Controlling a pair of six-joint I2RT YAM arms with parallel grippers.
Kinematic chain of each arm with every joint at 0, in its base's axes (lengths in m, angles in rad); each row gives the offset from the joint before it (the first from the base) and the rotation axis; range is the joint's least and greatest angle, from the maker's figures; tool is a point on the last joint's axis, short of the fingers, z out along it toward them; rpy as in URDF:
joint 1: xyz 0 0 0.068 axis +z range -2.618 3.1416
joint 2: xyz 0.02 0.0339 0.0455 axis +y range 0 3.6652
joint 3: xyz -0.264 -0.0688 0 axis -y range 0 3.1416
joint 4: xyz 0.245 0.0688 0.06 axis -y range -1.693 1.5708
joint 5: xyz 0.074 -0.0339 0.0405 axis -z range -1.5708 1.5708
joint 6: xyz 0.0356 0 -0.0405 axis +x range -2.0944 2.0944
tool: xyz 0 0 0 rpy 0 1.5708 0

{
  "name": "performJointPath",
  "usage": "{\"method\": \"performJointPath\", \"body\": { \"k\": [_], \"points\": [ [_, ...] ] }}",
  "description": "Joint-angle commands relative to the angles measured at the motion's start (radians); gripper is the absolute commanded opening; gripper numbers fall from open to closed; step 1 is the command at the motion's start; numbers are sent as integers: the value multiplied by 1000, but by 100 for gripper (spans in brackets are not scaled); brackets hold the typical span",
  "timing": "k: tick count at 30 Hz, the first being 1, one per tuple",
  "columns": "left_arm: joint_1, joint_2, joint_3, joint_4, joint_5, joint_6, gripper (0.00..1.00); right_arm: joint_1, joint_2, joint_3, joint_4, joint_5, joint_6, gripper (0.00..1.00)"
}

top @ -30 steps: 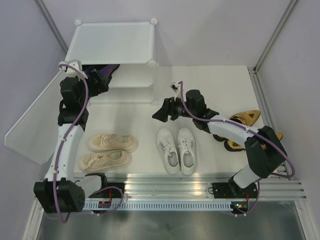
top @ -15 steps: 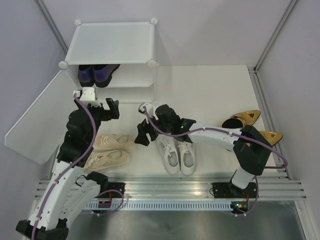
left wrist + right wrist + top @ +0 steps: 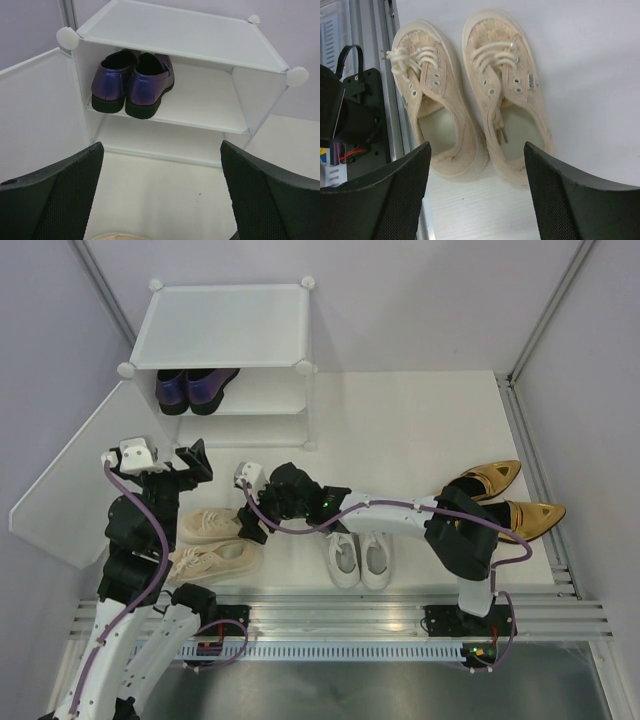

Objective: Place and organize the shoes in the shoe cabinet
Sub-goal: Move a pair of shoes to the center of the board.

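The shoe cabinet (image 3: 225,325) stands at the back left with its door (image 3: 70,480) swung open. A pair of purple loafers (image 3: 195,388) (image 3: 132,80) sits on the left of its inner shelf (image 3: 205,107). My left gripper (image 3: 193,462) (image 3: 160,200) hangs open and empty in front of the cabinet. My right gripper (image 3: 250,523) (image 3: 475,195) is open just behind the heels of the beige sneakers (image 3: 215,540) (image 3: 507,100), touching neither. White sneakers (image 3: 360,555) lie at the middle front, and gold heels (image 3: 505,498) at the right.
The right arm (image 3: 390,512) stretches low across the table, over the toes of the white sneakers. A metal rail (image 3: 340,615) (image 3: 390,125) with the arm bases runs along the near edge. Grey walls close in both sides.
My left arm has drawn back out of the cabinet towards the front left, leaving the loafers on the shelf. My right arm has swung left, from above the white sneakers to the beige pair.
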Motion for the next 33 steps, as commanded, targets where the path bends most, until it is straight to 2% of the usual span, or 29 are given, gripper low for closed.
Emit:
{"method": "performJointPath", "body": {
  "k": [1,10,21,24,27,30,33],
  "points": [
    [-4,-15,-3,27,-11,12,99,12,43,89,37,47,-76,79],
    [-4,-38,-4,26,22,7,100,46,236,245,-119,39,-142,80],
    [-4,-41,-4,27,49,6,100,70,276,270,-198,54,-170,78],
    [-4,-40,-4,26,55,6,100,70,282,284,-201,82,-168,70],
    [-4,-38,-3,26,60,4,100,72,310,320,-224,112,-156,49],
    [-4,-38,-6,26,62,6,100,72,323,351,-238,128,-147,42],
    [-4,-35,-6,24,68,4,100,72,343,376,-261,162,-121,31]
  ]
}}
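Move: Some 9 cm to the right hand's left and 9 cm below it lies the middle of the beige shoe pair, straight across with the heels towards the hand: one shoe about 4 cm farther out, the other about 4 cm nearer the bases. Of the white shoes under the forearm, the left one lies roughly 18 cm to this hand's right. From the left hand the beige pair is about 5 cm back and 32 cm below. Swinging left about 4 cm over the heels, the right hand then drops some 7 cm onto the beige pair, its fingers tipping about 10 degrees steeper. With the hand down between the two shoes, one finger in each opening, the fingers close to under half their gap on the two adjoining inner side walls, while the hand edges slightly farther left. ##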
